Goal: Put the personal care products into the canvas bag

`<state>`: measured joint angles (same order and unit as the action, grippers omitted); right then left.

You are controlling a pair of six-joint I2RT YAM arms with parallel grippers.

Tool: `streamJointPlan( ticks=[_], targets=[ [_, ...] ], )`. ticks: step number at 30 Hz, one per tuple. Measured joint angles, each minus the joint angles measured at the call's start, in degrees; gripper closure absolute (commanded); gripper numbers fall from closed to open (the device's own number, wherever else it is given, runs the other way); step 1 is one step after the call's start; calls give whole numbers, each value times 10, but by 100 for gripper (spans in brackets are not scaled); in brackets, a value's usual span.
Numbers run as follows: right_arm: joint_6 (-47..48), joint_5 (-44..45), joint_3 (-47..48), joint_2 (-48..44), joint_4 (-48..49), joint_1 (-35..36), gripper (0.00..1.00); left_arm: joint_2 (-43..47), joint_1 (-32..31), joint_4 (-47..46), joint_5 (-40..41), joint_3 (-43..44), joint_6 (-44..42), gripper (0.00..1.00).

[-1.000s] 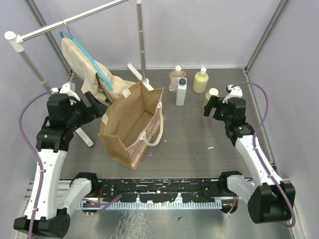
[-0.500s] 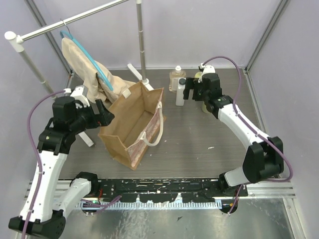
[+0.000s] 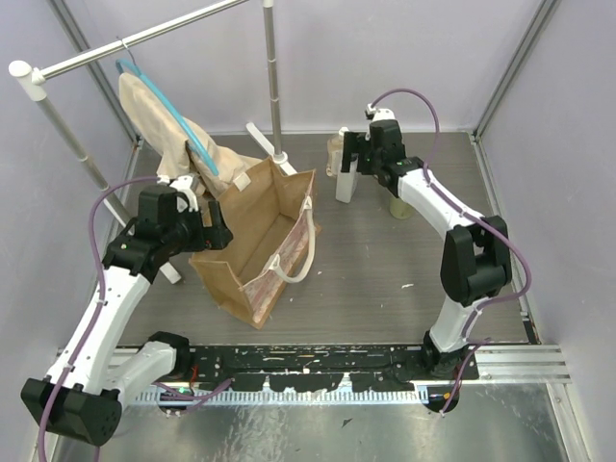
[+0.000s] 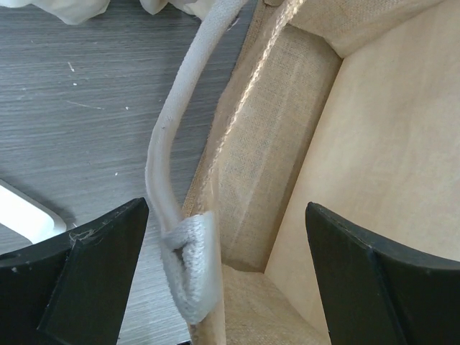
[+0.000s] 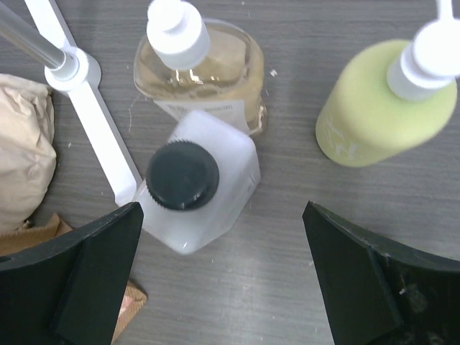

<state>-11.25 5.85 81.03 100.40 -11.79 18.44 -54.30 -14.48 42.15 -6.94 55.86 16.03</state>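
The canvas bag (image 3: 217, 279) stands open left of centre, cream handles on its rims. My left gripper (image 3: 212, 234) is open at the bag's left rim; in the left wrist view the rim and a handle strap (image 4: 171, 165) lie between the open jaws of my left gripper (image 4: 226, 215). My right gripper (image 3: 352, 159) is open just above the tall white bottle (image 3: 345, 185). The right wrist view shows the open right gripper (image 5: 223, 237), the white bottle with black cap (image 5: 198, 180), the amber bottle (image 5: 198, 65) and a yellow-green bottle (image 5: 377, 104). Another yellow-green bottle (image 3: 399, 206) peeks from under the right arm.
A clothes rack with a metal pole (image 3: 272, 87) and white base (image 5: 93, 122) stands behind the bag. A beige garment (image 3: 159, 125) on a blue hanger drapes at the back left. A white rack foot (image 3: 166, 265) lies left of the bag.
My right arm swung from the right side to the back centre, over the white bottle. My left gripper moved right to the bag's left rim.
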Motion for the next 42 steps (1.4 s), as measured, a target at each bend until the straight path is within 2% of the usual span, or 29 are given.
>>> streamJointPlan(
  ticks=[7, 18, 20, 23, 28, 31, 42],
  targets=[
    [4, 1, 70, 62, 2, 7, 0, -7, -6, -38, -2, -13, -10, 0],
    [5, 1, 76, 68, -2, 17, 0, -32, -6, -73, -17, -19, -10, 9],
    [6, -7, 83, 70, -13, 17, 0, -32, -6, -75, -18, -21, -10, 15],
    [6, -17, 94, 75, -28, 17, 0, -32, -6, -76, -18, -25, -12, 32],
    [0, -19, 89, 73, -41, 24, 0, -32, -6, -76, -22, -25, -14, 80],
    [-20, -12, 75, 69, -46, 27, 0, -32, -7, -76, -26, -25, -14, 99],
    [-161, 75, 33, 50, -13, 64, 0, -27, -7, -75, -32, -25, -10, 100]
  ],
)
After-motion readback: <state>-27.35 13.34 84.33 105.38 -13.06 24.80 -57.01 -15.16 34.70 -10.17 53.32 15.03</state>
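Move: The bag's left rim, with the handle end on it, lies right in front of the left fingers, about 2 cm ahead, 1 cm right and 2 cm below; the bag's middle is some 9 cm to that hand's right, the stand leg's end about 12 cm to its left. From the right hand, the white black-capped bottle is roughly 4 cm ahead, 3 cm left and 9 cm below; the amber pump bottle is 5 cm beyond it, the green pump bottle 9 cm to its right and 4 cm farther out. The left hand eases about 2 cm forward and a little right and down onto the bag's left rim, stops there, and shuts its wide-open fingers, pinching the rim and handle end between the tips. Meanwhile the right hand, fingers staying wide open, slides forward and left at the white bottle, then draws back about 3 cm while sinking, still working left, and ends some 5 cm left of its start and 2 cm lower, turned roughly 10 degrees clockwise with its left side raised, so that the bottle comes centred in front of the open fingers. ##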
